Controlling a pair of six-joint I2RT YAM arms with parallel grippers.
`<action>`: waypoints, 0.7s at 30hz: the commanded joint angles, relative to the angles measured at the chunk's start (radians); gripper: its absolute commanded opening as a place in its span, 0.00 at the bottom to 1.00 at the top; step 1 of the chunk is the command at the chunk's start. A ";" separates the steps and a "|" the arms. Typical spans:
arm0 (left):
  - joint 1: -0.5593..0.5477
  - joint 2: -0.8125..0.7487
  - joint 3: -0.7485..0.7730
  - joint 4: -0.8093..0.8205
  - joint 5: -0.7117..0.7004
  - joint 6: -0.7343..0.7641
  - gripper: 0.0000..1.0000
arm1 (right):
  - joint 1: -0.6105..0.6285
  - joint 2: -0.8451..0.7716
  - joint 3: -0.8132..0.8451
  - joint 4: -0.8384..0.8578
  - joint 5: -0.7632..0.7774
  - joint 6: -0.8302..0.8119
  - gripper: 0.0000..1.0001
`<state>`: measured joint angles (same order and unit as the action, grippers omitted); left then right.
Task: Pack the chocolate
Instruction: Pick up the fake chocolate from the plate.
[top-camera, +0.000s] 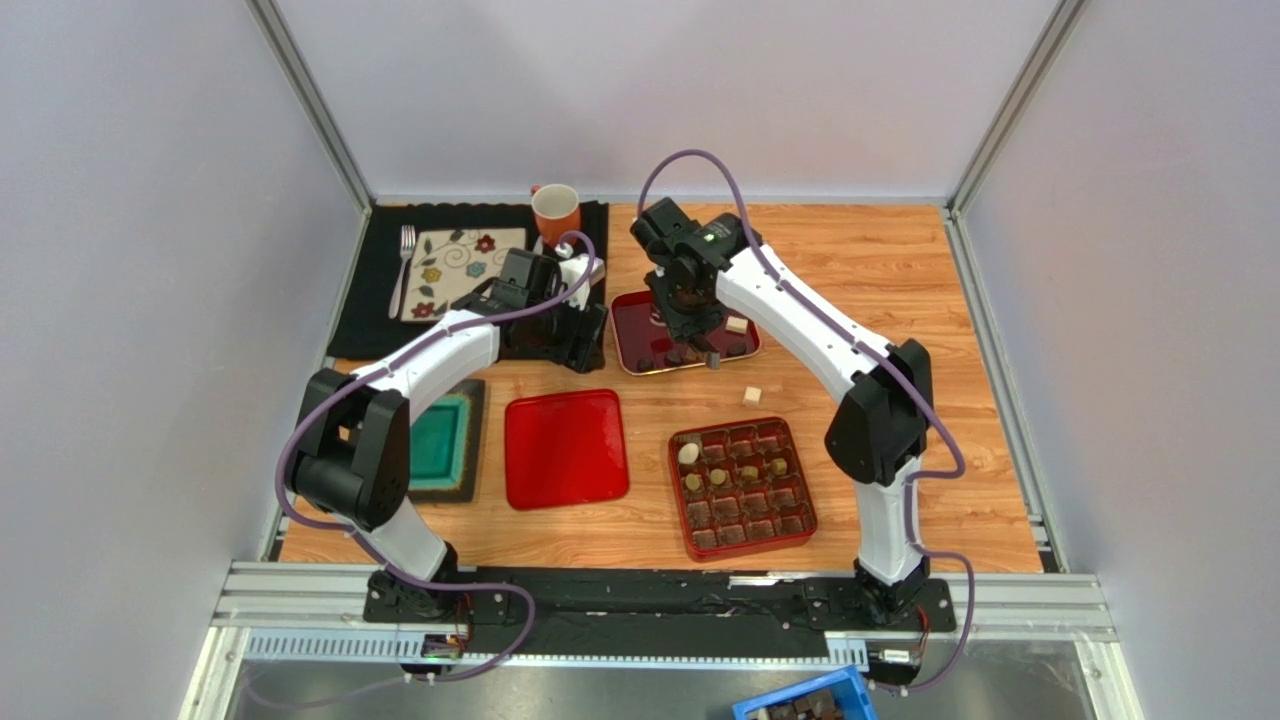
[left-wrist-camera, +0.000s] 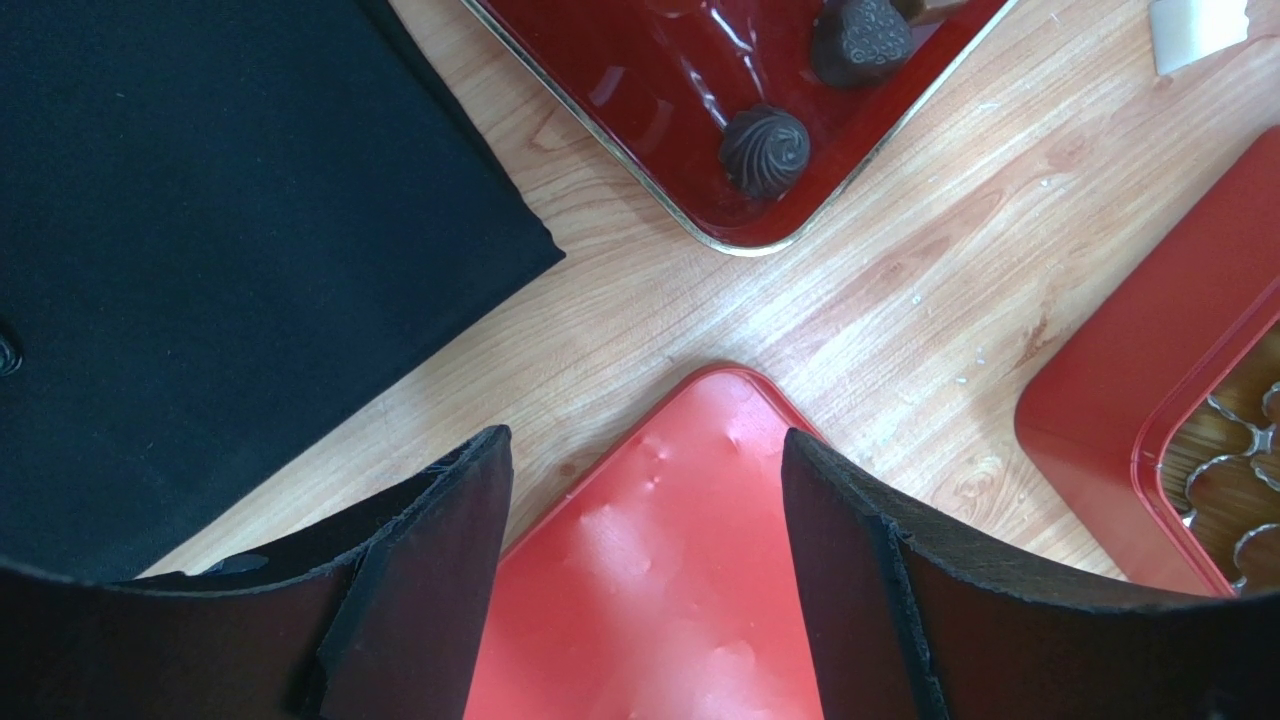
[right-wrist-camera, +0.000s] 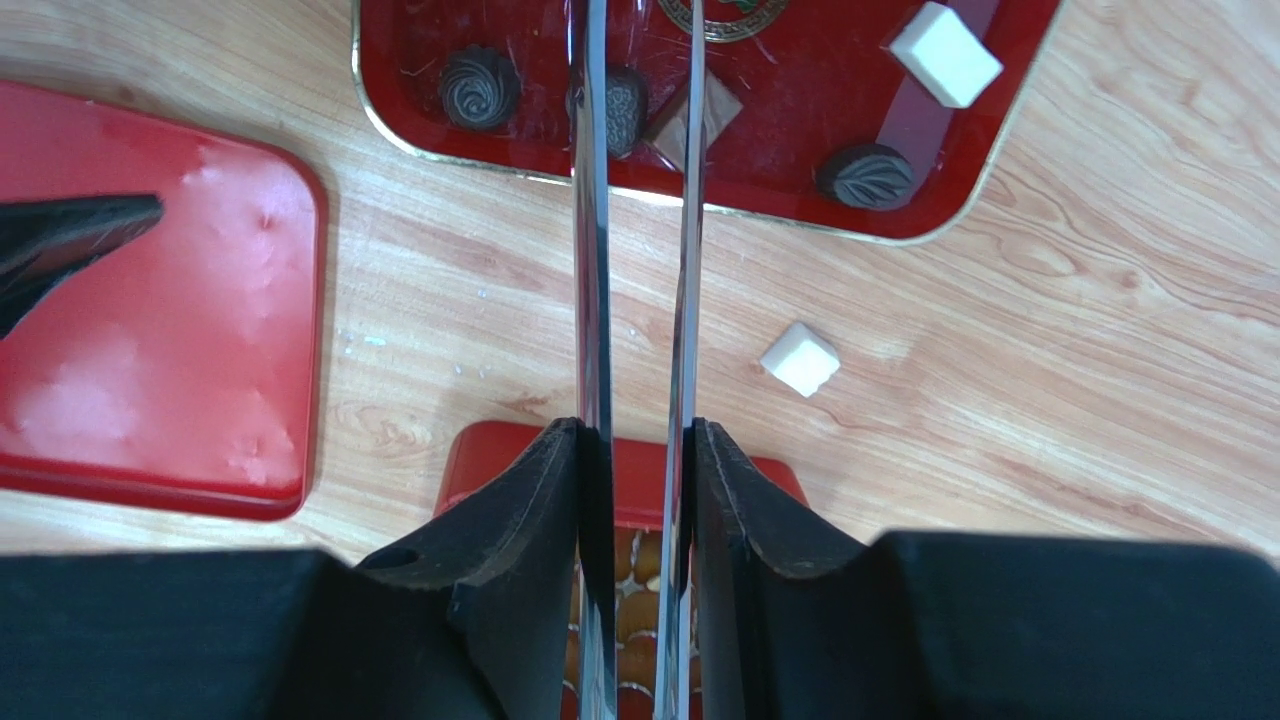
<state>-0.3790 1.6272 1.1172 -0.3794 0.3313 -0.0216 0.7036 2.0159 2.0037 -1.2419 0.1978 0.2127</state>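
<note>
Several chocolate pieces lie in the dark red tray (right-wrist-camera: 451, 150): a dark swirl (right-wrist-camera: 480, 89), a dark leaf-marked one (right-wrist-camera: 867, 176) and a white cube (right-wrist-camera: 945, 54). Another white cube (right-wrist-camera: 800, 360) lies on the wood. My right gripper (right-wrist-camera: 639, 435) is shut on metal tongs (right-wrist-camera: 594, 225), whose two blades reach into the tray on either side of a dark chocolate (right-wrist-camera: 624, 108). My left gripper (left-wrist-camera: 646, 450) hangs open and empty over a corner of the red lid (left-wrist-camera: 661, 600). The gridded red box (top-camera: 679, 503) holds several pieces.
An orange mug (top-camera: 556, 212) and a patterned plate (top-camera: 458, 255) with a fork sit on a black mat (top-camera: 376, 315) at the back left. A green plate (top-camera: 436, 446) lies left of the red lid (top-camera: 565, 447). Grey walls enclose the table.
</note>
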 joint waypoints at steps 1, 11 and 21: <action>0.006 -0.046 0.000 0.019 0.009 -0.012 0.75 | -0.003 -0.127 0.012 -0.027 0.022 0.008 0.32; 0.006 -0.036 0.006 0.011 -0.006 -0.006 0.75 | -0.001 -0.369 -0.241 -0.050 -0.030 0.079 0.31; 0.006 -0.032 0.023 -0.007 -0.015 -0.015 0.75 | 0.016 -0.660 -0.473 -0.160 -0.106 0.169 0.31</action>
<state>-0.3782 1.6272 1.1172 -0.3813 0.3218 -0.0216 0.7097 1.4605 1.5612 -1.3460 0.1291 0.3267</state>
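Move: From the right hand, which already holds the metal tongs over the plate, the chocolate box lies about 9 cm back, 5 cm to the right and 14 cm below. The plate's middle is some 12 cm ahead and 2 cm left; the loose white block on the table is about 2 cm ahead and 6 cm right, both roughly 15 cm below. From the left hand, the box is about 11 cm back, 19 cm right and 8 cm below. Still pinching the tongs between its pads, the right hand first lifts them some 4 cm off the plate area, then sweeps back and to the right, about 12 cm back and 8 cm right, gathering speed past the loose white block until the hand is over the chocolate box. The wrist turns only slightly and the grip stays as it was. ##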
